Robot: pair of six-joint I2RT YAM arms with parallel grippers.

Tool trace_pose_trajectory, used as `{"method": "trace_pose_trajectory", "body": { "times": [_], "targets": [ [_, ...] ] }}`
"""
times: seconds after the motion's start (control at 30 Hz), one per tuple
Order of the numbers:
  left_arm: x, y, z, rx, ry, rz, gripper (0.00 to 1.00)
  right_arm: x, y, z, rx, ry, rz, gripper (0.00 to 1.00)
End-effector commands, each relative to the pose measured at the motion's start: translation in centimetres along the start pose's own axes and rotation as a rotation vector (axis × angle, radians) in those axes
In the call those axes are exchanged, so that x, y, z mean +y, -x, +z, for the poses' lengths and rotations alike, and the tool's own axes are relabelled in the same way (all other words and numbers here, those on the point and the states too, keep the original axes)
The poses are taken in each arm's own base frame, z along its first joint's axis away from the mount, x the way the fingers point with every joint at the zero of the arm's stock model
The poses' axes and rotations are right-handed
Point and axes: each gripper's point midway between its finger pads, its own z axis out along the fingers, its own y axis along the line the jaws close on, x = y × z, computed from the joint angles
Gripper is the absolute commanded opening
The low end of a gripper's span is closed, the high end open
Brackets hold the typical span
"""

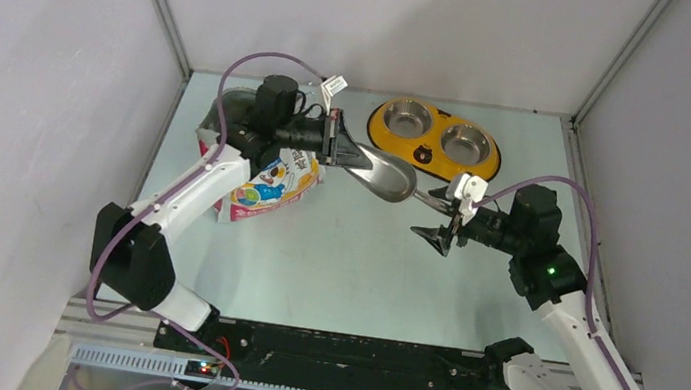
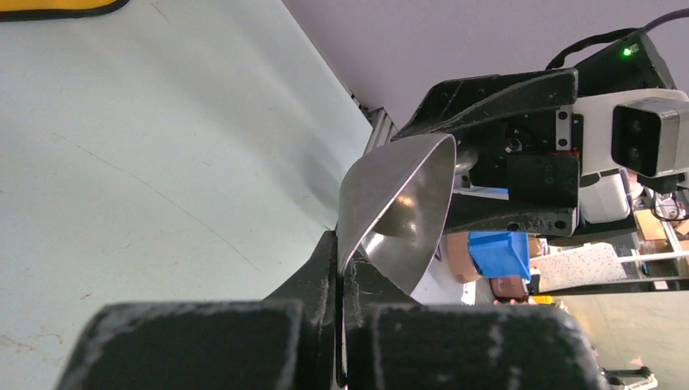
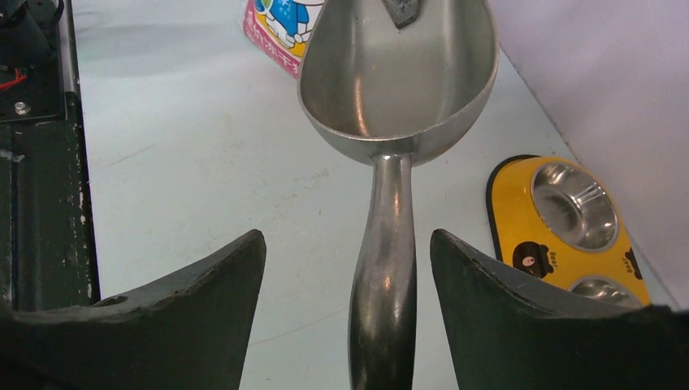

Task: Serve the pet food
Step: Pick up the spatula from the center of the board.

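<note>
A grey metal scoop (image 1: 387,173) hangs level above the table between both arms, and its bowl (image 3: 398,73) is empty. My left gripper (image 1: 333,143) is shut on the thin rim of the scoop's bowl (image 2: 398,211). My right gripper (image 3: 347,236) is open, one finger on each side of the scoop's handle (image 3: 383,284), with a gap on both sides. The cartoon-cat bag (image 1: 268,180) stands at the left under the left arm. The pet food itself is out of view.
The yellow double-bowl feeder (image 1: 435,138) sits at the back centre of the table, both steel bowls empty. In the right wrist view its yellow rim (image 3: 508,211) lies to the right of the scoop. Grey walls close in the table on three sides.
</note>
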Motion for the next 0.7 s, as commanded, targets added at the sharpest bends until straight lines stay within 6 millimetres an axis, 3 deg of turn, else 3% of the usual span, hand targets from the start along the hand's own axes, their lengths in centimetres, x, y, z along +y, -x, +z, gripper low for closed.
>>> {"method": "trace_pose_trajectory", "body": {
  "times": [0.0,0.37,0.67],
  "targets": [
    [-1.2,-0.7,0.7,0.040,-0.051,0.039,0.00,-0.3,2.0,0.0,-0.063,-0.012,-0.042,0.76],
    [-1.0,-0.7,0.9,0.047,-0.024,0.067,0.00,-1.3,1.6,0.0,-0.037,-0.064,-0.067,0.65],
    [-1.3,-1.2,1.6,0.069,-0.034,0.073,0.00,-0.8,0.9,1.0,-0.022,-0.032,-0.049,0.55]
  ]
}}
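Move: The spatula's handle, its bowl tip still clamped by the left hand, lies just off the right hand's open fingers: about 2 cm ahead of the hand point, level with it sideways and some 3 cm above. From the left hand that handle is roughly 12 cm to the right, 5 cm back and 2 cm lower. The double bowl stands about 22 cm ahead of the right hand, 3 cm right and 24 below; the food bag some 33 cm left, 10 ahead and 19 below. The spatula, still pinched at the bowl end, is lowered about 2 cm by the left hand, which also eases a centimetre or so back and to the right, bringing the handle down towards the gap between the right hand's fingers. The right hand all but holds its place and steadily narrows its fingers from about three quarters to a little over half open around the handle; a grip on it can't be seen yet. ##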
